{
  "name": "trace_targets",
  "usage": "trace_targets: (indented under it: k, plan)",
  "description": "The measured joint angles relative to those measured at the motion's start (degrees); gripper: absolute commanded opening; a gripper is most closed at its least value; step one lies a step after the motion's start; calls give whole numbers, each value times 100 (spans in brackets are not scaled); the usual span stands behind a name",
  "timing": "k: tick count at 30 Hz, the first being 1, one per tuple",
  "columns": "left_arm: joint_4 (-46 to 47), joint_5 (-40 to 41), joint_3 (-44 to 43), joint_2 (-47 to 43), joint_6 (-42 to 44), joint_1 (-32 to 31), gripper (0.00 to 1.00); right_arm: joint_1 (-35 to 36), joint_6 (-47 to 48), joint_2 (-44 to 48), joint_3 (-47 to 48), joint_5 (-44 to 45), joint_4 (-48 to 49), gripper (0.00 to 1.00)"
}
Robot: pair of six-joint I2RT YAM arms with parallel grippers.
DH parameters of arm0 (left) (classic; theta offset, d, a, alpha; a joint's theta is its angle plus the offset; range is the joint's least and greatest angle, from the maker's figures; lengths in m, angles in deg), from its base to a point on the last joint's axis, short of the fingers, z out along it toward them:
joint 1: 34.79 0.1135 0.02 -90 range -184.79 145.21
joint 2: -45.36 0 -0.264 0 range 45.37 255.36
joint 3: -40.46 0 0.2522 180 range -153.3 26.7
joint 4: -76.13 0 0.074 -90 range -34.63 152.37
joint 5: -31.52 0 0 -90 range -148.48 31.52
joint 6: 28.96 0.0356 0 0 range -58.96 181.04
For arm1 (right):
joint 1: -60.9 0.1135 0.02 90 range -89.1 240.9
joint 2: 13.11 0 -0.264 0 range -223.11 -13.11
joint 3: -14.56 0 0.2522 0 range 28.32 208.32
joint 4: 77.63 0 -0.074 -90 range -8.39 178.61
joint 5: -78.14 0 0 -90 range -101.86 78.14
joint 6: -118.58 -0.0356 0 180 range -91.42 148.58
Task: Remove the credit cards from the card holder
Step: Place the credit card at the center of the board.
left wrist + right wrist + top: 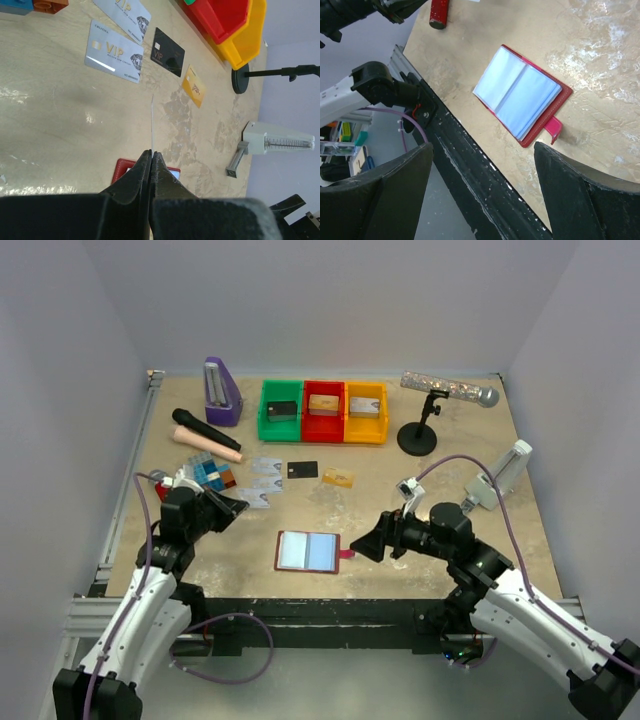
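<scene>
The card holder (307,551) lies open on the table, dark red with pale blue sleeves and a red tab; it also shows in the right wrist view (520,95). My left gripper (151,151) is shut on a thin credit card (151,120), seen edge-on, behind and to the left of the holder. Beyond it lie silvery credit cards (114,51), a black one (167,45) and a gold one (194,86). My right gripper (483,145) stands open with nothing between its fingers, just right of the holder's tab (348,555). From above, the left gripper (235,508) is left of the holder.
Green, red and yellow trays (323,412) stand at the back. A purple metronome (221,392), a black microphone (205,430) and tiled blocks (212,474) are at the back left. A microphone stand (418,436) and a white metronome (500,476) are on the right.
</scene>
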Motion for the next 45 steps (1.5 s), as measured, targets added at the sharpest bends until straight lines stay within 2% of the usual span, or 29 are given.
trace_targets:
  k: [8,21,29,39,45]
  plan:
    - [1373,-481,538,892,15,83,0,0,35,0,-184,-55,52,86]
    - [2500,-520,852,2149,-24,103,0,2,31,-201,-225,-177,179,85]
    - [2815,-494,852,2527,-127,103,0,0,31,-258,-225,-179,188,85]
    - [2640,-389,726,2688,-72,103,21,2,31,-247,-227,-179,188,85]
    - [2444,-334,660,2699,-68,103,30,0,33,-210,-295,-177,184,85]
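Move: The silver card held in the left fingers is meant for the bare spot about 4 cm ahead of that hand, 4 cm to its right and roughly 10 cm below. The nearer of the two laid silver cards is some 7 cm beyond that spot. From the hand, the black card is 15 cm ahead and 13 cm right, the open card holder 9 cm back and 14 cm right. For the right hand, the spot lies about 15 cm ahead, 27 cm left and 13 cm below. The silver card, still pinched by one end, is lowered by the left hand about 8.5 cm, with some 2.5 cm of forward travel, to the table just short of the laid silver cards. The fingers tip about 10 degrees further down, then part to roughly a quarter open over the card's near end. The right hand, empty and open, sinks about 2.5 cm beside the card holder. ##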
